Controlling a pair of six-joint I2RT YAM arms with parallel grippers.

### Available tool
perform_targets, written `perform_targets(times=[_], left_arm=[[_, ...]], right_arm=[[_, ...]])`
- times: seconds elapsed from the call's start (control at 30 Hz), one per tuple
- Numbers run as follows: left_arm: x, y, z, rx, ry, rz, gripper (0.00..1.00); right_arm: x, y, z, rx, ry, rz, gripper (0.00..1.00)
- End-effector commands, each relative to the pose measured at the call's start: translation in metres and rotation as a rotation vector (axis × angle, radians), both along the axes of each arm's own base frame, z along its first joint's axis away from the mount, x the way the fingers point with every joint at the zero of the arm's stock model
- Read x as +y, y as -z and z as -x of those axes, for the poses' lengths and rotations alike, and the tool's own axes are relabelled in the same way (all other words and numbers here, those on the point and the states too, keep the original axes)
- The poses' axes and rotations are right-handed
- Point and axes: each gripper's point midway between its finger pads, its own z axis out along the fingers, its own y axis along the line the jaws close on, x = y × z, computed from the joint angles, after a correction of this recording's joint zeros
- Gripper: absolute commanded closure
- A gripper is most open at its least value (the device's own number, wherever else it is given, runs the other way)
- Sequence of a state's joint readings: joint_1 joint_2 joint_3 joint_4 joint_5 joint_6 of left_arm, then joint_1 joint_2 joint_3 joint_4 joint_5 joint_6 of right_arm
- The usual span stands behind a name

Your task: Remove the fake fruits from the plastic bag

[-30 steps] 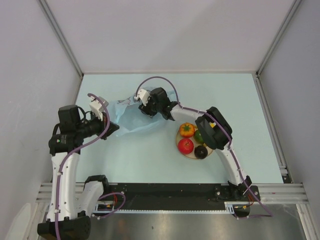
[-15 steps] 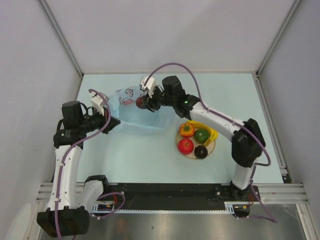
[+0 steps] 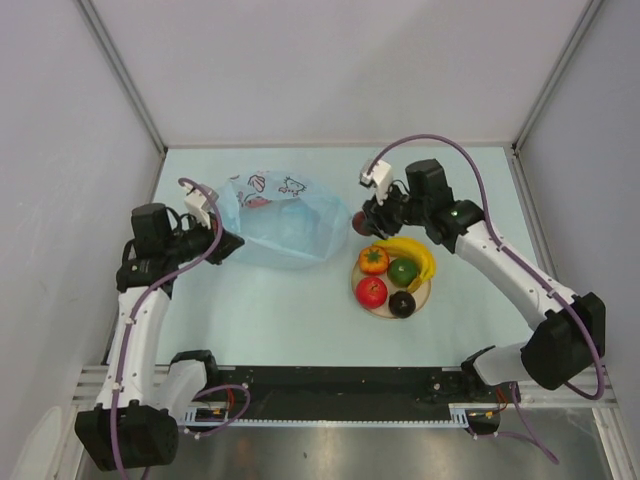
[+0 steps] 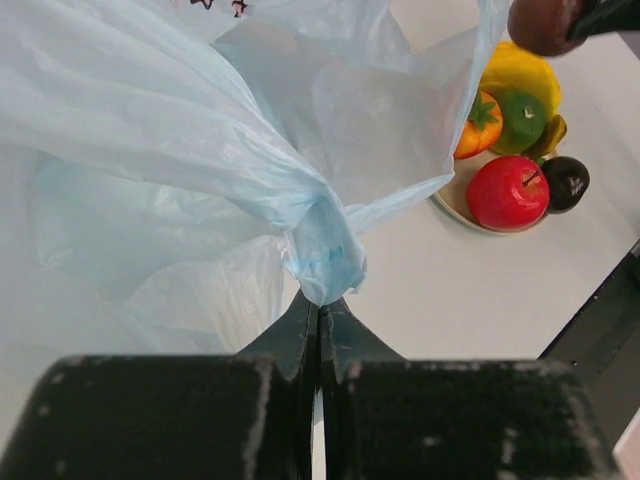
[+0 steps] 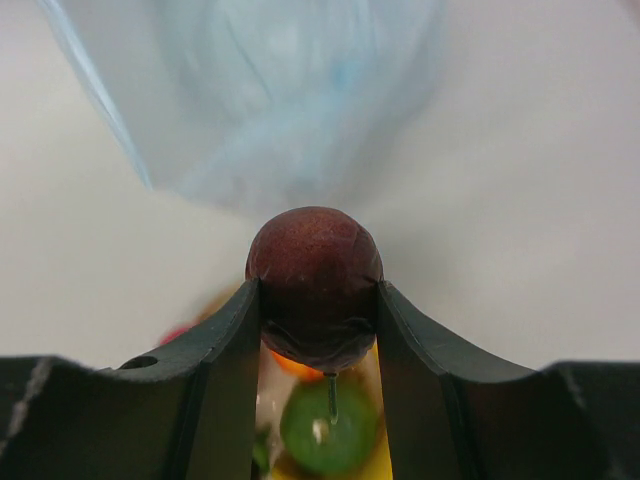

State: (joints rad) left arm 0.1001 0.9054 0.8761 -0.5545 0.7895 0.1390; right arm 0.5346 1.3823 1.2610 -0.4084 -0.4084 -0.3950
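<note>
The light blue plastic bag (image 3: 283,228) lies left of centre, its printed white patch facing up. My left gripper (image 3: 226,246) is shut on a bunched corner of it (image 4: 322,262). To the right, my right gripper (image 3: 364,222) is shut on a dark maroon round fruit (image 5: 315,285), held in the air between the bag and the far-left edge of the plate. On the tan plate (image 3: 424,296) lie a yellow banana (image 3: 415,250), an orange fruit (image 3: 373,260), a green fruit (image 3: 403,271), a red apple (image 3: 371,291) and a dark fruit (image 3: 402,304). The inside of the bag looks empty.
White walls close the table on three sides. The black rail with both arm bases (image 3: 330,385) runs along the near edge. The right arm's cable (image 3: 430,142) loops above the wrist.
My right gripper has come out of the bag with the maroon fruit and swung right toward the plate. The bag has puffed up and shows its print. The left gripper keeps its hold.
</note>
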Motion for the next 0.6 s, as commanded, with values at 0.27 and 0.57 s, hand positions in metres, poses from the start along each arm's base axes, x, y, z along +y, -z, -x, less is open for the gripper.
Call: perform_targets(times=[0.27,0.57], left_arm=[[-0.002,-0.001,-0.012,-0.005,-0.009,0.025,1.0],[-0.001,0.002,-0.011,-0.003,-0.014,0.018,1.0]], right_arm=[[-0.093,0.081,0.018,0.176,0.163,0.22,0.69],[-0.096,0.104,0.024,0.211,0.14,0.258,0.67]])
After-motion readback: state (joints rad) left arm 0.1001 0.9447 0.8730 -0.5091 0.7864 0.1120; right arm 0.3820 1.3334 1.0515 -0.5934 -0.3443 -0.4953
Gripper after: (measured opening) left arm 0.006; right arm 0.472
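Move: Over the table's middle, the right hand already holds the dark red fruit. The plate's middle lies about 10 cm to its right, 5 cm back and 21 cm below. Some 18 cm below the hand, the orange tomato is 5 cm right and straight abreast, the green fruit 12 cm right and 2 cm back, and the red apple 4 cm right and 8 cm back. From the left hand, the plate is roughly 37 cm right, 2 cm back and 19 cm down. Sinking and swinging right at once, the right hand carries the dark red fruit some 10 cm down and 9 cm right, with a slight drift back, from beside the bag's edge to above the plate. It goes fast at first, then eases into a slow descent. The wrist tips the fingers about 20 degrees more steeply down, and they keep their grip. ##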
